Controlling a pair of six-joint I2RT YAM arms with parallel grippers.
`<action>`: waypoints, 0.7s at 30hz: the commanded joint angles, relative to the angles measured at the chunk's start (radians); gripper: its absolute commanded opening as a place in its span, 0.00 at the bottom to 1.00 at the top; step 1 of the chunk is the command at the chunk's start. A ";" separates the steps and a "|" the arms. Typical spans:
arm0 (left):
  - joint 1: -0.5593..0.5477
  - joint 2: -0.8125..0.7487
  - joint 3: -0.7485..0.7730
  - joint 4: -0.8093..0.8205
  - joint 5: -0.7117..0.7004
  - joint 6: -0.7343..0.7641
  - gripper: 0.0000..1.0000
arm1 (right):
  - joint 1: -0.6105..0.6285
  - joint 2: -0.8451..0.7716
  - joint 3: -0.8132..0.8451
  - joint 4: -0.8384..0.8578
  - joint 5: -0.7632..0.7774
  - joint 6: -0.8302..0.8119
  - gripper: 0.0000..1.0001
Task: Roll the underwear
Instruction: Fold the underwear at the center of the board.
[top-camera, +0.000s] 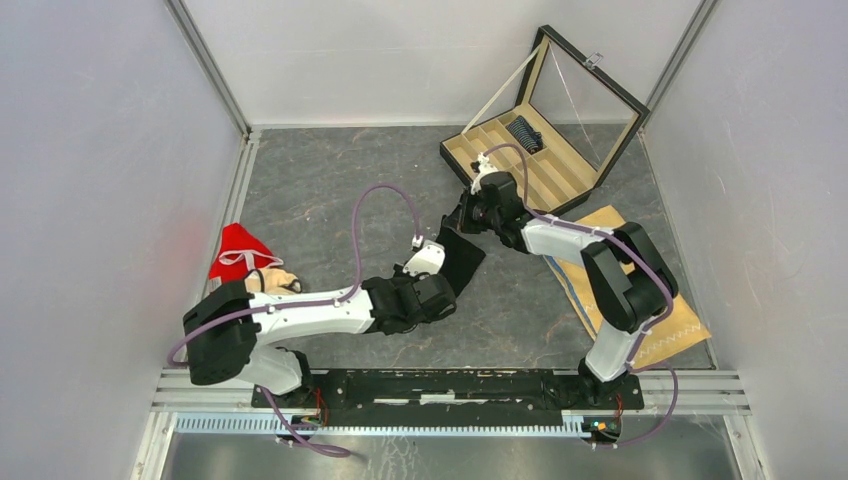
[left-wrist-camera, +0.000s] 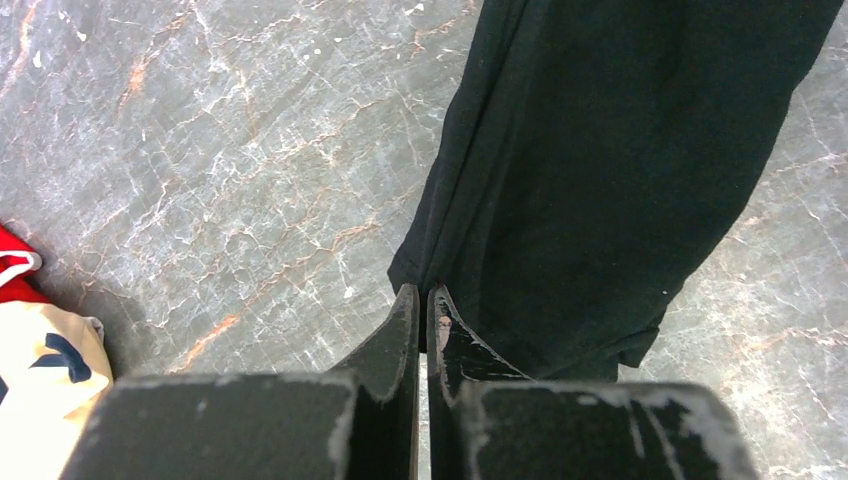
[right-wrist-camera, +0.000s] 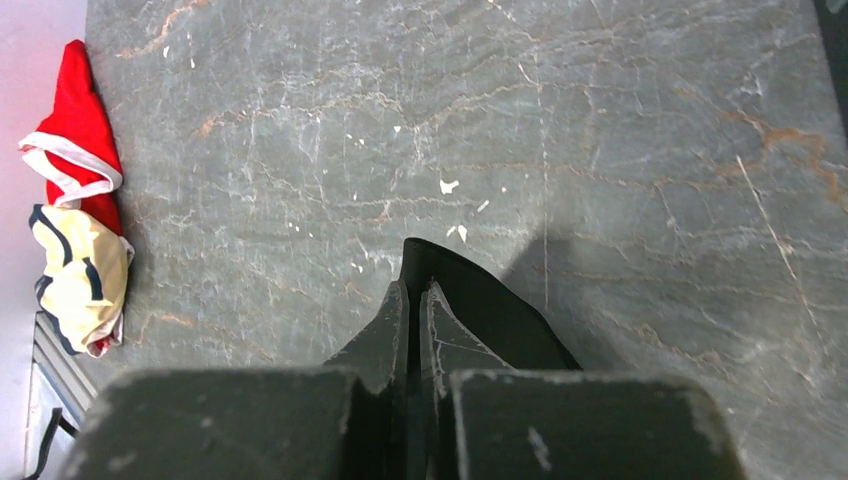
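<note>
A plain black underwear (top-camera: 462, 256) hangs stretched between my two grippers over the middle of the grey table. My left gripper (top-camera: 447, 272) is shut on its near corner; in the left wrist view the fabric (left-wrist-camera: 600, 180) runs away from the closed tips (left-wrist-camera: 424, 294). From the far side, my right gripper (top-camera: 466, 214) is shut on the other end, and black cloth (right-wrist-camera: 490, 305) shows between and beside its closed tips (right-wrist-camera: 415, 290). A dark striped underwear (top-camera: 524, 133), rolled, lies in a compartment of the tan box (top-camera: 500, 165).
The box's glass lid (top-camera: 590, 85) stands open at the back right. A tan cloth with zigzag stitching (top-camera: 650, 320) lies under the right arm. A red garment (top-camera: 238, 250) and a cream one (right-wrist-camera: 80, 280) sit by the left wall.
</note>
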 joint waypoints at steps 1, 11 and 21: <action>-0.035 0.002 0.014 0.007 0.004 0.027 0.02 | -0.022 -0.092 -0.051 0.043 0.042 -0.063 0.00; -0.059 -0.009 -0.071 0.250 0.220 0.087 0.02 | -0.022 -0.144 -0.134 0.028 0.109 -0.096 0.00; -0.080 0.069 -0.139 0.384 0.324 0.058 0.02 | -0.021 -0.143 -0.161 0.029 0.109 -0.098 0.00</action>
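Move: The bare table centre where the underwear is to be spread lies about 9 cm right and 2 cm ahead of the left gripper, and about 10 cm back and 4 cm right of the right gripper, some 7 cm below both. The held underwear's middle is about 5 cm ahead and 6 cm right of the left gripper. From the right gripper, the open box is about 16 cm ahead and 15 cm right, and the yellow cloth 14 cm back and 35 cm right. Keep both grippers shut on the underwear and carry it right and back towards the table centre. Bring the left gripper about 6 cm right, 3.5 cm back and as much down, turning it some 15 degrees clockwise and tipping its fingers a little lower. Draw the right gripper about 3 cm right, 2 cm back and slightly down, easing off early while the left keeps going. ##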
